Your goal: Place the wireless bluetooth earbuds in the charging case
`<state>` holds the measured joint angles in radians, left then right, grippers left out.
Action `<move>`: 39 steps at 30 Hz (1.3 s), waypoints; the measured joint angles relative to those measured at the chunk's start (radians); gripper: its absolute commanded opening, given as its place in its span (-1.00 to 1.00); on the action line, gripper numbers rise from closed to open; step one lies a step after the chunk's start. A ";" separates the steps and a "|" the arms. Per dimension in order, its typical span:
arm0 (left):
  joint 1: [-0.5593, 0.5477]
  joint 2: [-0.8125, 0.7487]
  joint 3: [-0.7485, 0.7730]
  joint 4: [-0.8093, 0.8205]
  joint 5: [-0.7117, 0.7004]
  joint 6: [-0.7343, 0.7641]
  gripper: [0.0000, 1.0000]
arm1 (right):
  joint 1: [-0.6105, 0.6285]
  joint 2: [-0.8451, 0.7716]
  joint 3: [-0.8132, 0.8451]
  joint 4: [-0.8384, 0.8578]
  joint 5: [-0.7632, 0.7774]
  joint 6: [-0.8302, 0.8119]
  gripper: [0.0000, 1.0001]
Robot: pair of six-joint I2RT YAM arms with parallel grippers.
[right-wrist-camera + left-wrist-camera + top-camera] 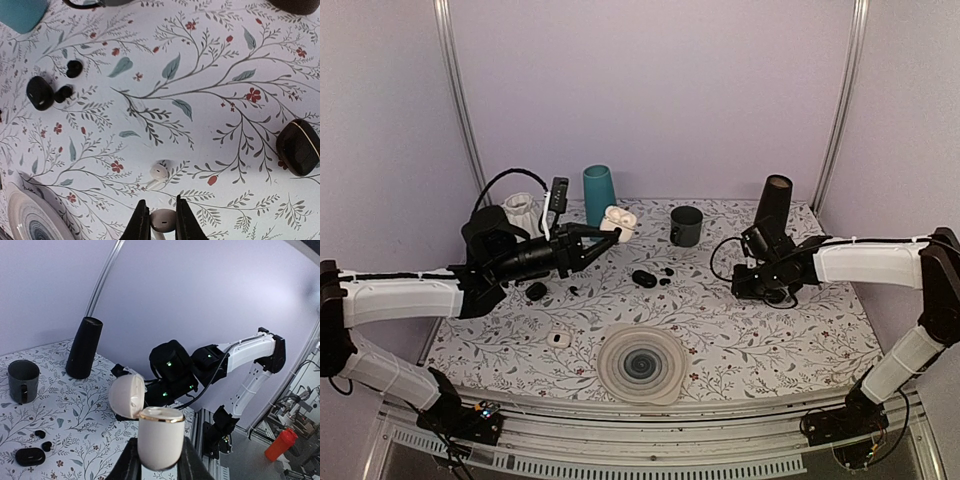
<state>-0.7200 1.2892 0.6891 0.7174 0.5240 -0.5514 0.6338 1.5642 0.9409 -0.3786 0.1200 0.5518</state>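
Note:
My left gripper [159,462] is shut on a white charging case [159,439] with a gold rim. It holds the case upright in the air with the lid [127,396] swung open; it also shows in the top view [618,222]. My right gripper [163,221] is shut on a white earbud [166,218] just above the table. A second white earbud [158,174] lies on the cloth just ahead of it. Two tiny black buds [74,68] [63,93] lie beside a black oval case [40,93], mid-table in the top view [643,278].
A ribbed plate [640,365] lies front centre. A teal cup [599,195], dark mug [686,226], black cylinder [775,200] and white cup [523,210] stand at the back. Another black case [298,146] lies right of my right gripper. A small white object [558,339] lies front left.

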 measured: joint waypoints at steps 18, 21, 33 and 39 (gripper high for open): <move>-0.072 0.167 0.003 0.155 -0.096 -0.019 -1.00 | 0.137 -0.199 0.143 0.157 0.007 0.043 -0.73; -0.087 0.202 0.026 0.171 -0.096 -0.021 -1.00 | 0.175 -0.225 0.154 0.213 0.018 0.051 -0.72; -0.129 0.262 0.081 0.211 -0.100 -0.048 -1.00 | 0.296 -0.248 0.162 0.410 0.069 0.052 -0.71; -0.150 0.264 0.084 0.212 -0.126 -0.047 -1.00 | 0.348 -0.251 0.162 0.494 0.100 0.053 -0.71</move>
<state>-0.8700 1.5532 0.7727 0.9291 0.3977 -0.5980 0.9813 1.3136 1.1027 0.1150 0.2195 0.6044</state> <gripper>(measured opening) 0.211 0.148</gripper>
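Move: The charging case, open in my left hand, is about 22 cm to the left of my right hand, 6 cm back and some 23 cm higher. The second white earbud is on the table roughly 4 cm left, 2 cm ahead and 7 cm below my right hand; the black box is about 3 cm ahead and 6 cm right. From my left hand, the earbud held in my right is about 23 cm right, 7 cm forward and 23 cm lower. I keep the earbud pinched and lift it steeply with my right hand, nearly 28 cm up while swinging about 14 cm left to the case and, late on, easing back some 4 cm. The wrist swings up over 50 degrees, from pointing down to nearly level forward-left. My left hand carries the case about 6.5 cm right to meet it, sinking 2 cm. ##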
